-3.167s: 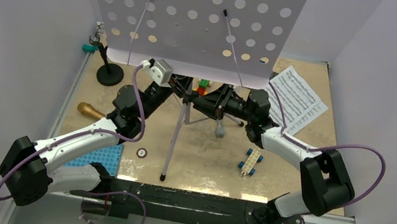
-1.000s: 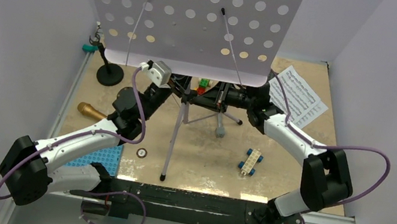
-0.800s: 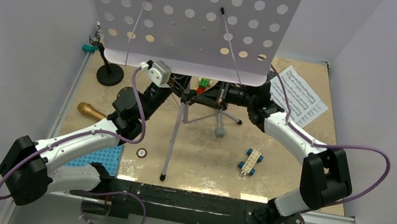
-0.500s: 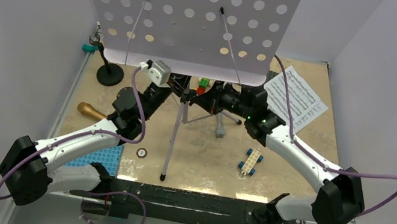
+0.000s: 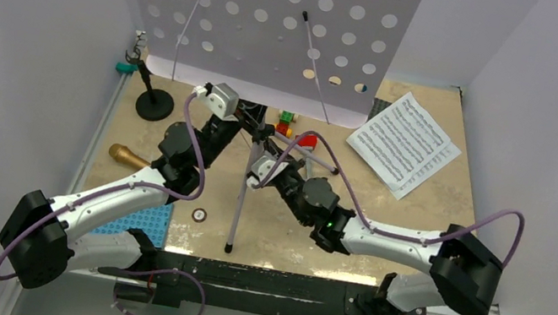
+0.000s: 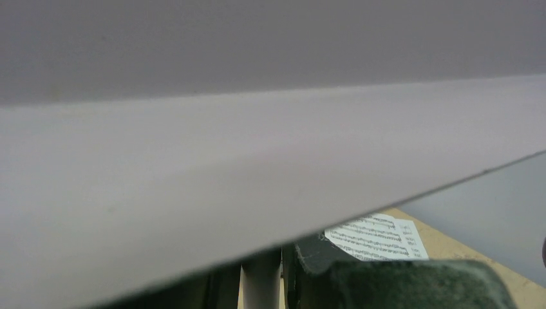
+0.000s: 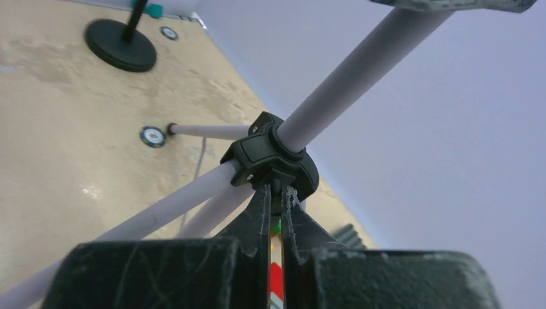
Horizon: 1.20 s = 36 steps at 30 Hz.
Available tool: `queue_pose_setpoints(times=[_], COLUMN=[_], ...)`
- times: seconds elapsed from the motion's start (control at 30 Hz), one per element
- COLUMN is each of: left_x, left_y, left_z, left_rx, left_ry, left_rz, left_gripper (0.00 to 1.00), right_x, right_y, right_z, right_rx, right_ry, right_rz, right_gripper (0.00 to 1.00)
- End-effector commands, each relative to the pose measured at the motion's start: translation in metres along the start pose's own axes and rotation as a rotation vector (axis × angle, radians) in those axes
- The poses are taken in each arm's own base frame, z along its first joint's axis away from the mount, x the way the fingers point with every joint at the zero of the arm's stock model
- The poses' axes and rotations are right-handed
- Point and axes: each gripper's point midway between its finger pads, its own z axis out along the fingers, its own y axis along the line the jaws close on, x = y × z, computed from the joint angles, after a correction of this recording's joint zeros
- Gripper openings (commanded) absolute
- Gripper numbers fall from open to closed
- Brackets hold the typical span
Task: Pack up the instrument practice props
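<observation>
The lavender music stand (image 5: 281,21) leans toward the back left, its perforated desk high in the top view. My left gripper (image 5: 251,123) is shut on its pole (image 6: 261,283) just under the desk. My right gripper (image 5: 258,157) is shut, and its tips (image 7: 275,193) touch the underside of the black tripod hub (image 7: 270,154). The sheet music (image 5: 405,143) lies at the back right. The gold microphone (image 5: 126,156) lies at the left. The black mic stand (image 5: 152,105) stands at the back left.
Small coloured bricks (image 5: 288,120) and a red hammer head (image 5: 308,139) lie behind the tripod. A blue baseplate (image 5: 130,221) and a round token (image 5: 199,214) are at the near left. White walls enclose the table on three sides. A tripod leg foot (image 5: 229,248) rests near the front.
My right gripper turned nearly in place and shut its jaws under the hub. The stand tipped toward the back left. My left gripper kept its hold.
</observation>
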Motion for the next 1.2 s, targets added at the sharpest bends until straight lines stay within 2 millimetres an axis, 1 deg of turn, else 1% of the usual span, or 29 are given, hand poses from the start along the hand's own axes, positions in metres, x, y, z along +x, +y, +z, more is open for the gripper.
queue_pose_setpoints(times=[0.0,0.07,0.13,0.17,0.2,0.23,0.27,0.3,0.33,0.4,0.47,0.5,0.57,0.63,0.67,0.7,0.8,0.9,0.97,1.07,1.1,1.17], left_x=[0.079,0.080,0.080,0.079,0.077,0.077,0.076,0.075,0.074,0.073,0.070,0.069,0.067,0.065,0.063,0.062,0.058,0.056,0.056,0.057,0.057,0.059], left_y=[-0.022,-0.023,-0.022,-0.022,-0.021,-0.020,-0.020,-0.019,-0.018,-0.016,-0.015,-0.014,-0.014,-0.015,-0.016,-0.017,-0.022,-0.027,-0.029,-0.032,-0.033,-0.033], left_z=[-0.020,-0.019,-0.018,-0.017,-0.016,-0.016,-0.016,-0.015,-0.015,-0.015,-0.015,-0.015,-0.015,-0.016,-0.016,-0.017,-0.019,-0.021,-0.021,-0.022,-0.022,-0.022], left_rx=[0.081,0.083,0.078,0.076,0.073,0.071,0.067,0.063,0.061,0.053,0.045,0.043,0.042,0.045,0.049,0.053,0.080,0.105,0.113,0.124,0.125,0.127], left_ry=[0.255,0.257,0.256,0.255,0.253,0.252,0.251,0.251,0.250,0.248,0.243,0.241,0.235,0.229,0.223,0.219,0.212,0.207,0.206,0.210,0.210,0.213], left_rz=[-0.061,-0.064,-0.062,-0.061,-0.057,-0.054,-0.049,-0.045,-0.042,-0.036,-0.032,-0.032,-0.032,-0.036,-0.038,-0.039,-0.039,-0.032,-0.028,-0.020,-0.017,-0.011], left_gripper=[0.00,0.00,0.00,0.00,0.00,0.00,0.00,0.00,0.00,0.00,0.00,0.00,0.00,0.00,0.00,0.00,0.00,0.00,0.00,0.00,0.00,0.00], right_x=[0.055,0.049,0.042,0.039,0.035,0.031,0.028,0.026,0.023,0.015,0.010,0.005,0.005,0.010,0.005,0.008,-0.007,-0.018,-0.024,-0.026,-0.024,-0.032], right_y=[0.000,-0.004,-0.009,-0.009,-0.008,-0.007,-0.007,-0.006,-0.001,0.012,0.029,0.042,0.059,0.061,0.068,0.067,0.053,0.026,0.010,-0.011,-0.014,-0.023], right_z=[-0.013,-0.019,-0.025,-0.029,-0.033,-0.038,-0.043,-0.048,-0.054,-0.065,-0.075,-0.080,-0.087,-0.086,-0.087,-0.086,-0.078,-0.068,-0.060,-0.043,-0.038,-0.028], right_rx=[0.062,0.071,0.077,0.066,0.053,0.042,0.035,0.028,0.007,-0.066,-0.144,-0.222,-0.326,-0.380,-0.439,-0.466,-0.565,-0.593,-0.626,-0.621,-0.623,-0.650], right_ry=[0.180,0.175,0.185,0.201,0.220,0.235,0.240,0.249,0.250,0.253,0.269,0.283,0.351,0.398,0.404,0.414,0.375,0.305,0.294,0.283,0.288,0.270], right_rz=[-0.312,-0.245,-0.126,-0.045,0.032,0.115,0.184,0.248,0.339,0.467,0.616,0.717,0.930,1.141,1.232,1.314,1.502,1.658,1.736,1.804,1.827,1.840], right_gripper=[0.00,0.00,0.01,0.12,0.28,0.39,0.49,0.57,0.65,0.78,0.81,0.82,0.80,0.78,0.77,0.77,0.77,0.81,0.85,0.87,0.87,0.85])
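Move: The right hand's shut fingers are on the small knob of the stand's black hub, about 1 cm ahead and 1 cm left of their hand point. The music tray's lower lip hangs about 6 cm ahead, 3 cm left and 15 cm above. The near tripod leg's middle is some 9 cm back, 3 cm left and 12 cm down; the toy hammer lies roughly 8 cm ahead, 10 cm right and 24 cm down. From the left hand the knob is about 12 cm below, 2 cm back and 2 cm right. The right hand opens its fingers wide to let go of the hub's knob and draws off to the right, back and down, ending up as much as 9 cm away, while the left hand keeps its hold on the pole above with barely a shift. As it backs off, the right hand rolls over about its own pointing line, clockwise as seen from behind it, by some 100 degrees in all, then comes forward and up again towards the hub with the fingers still open, stopping roughly 5 cm from where it let go. ##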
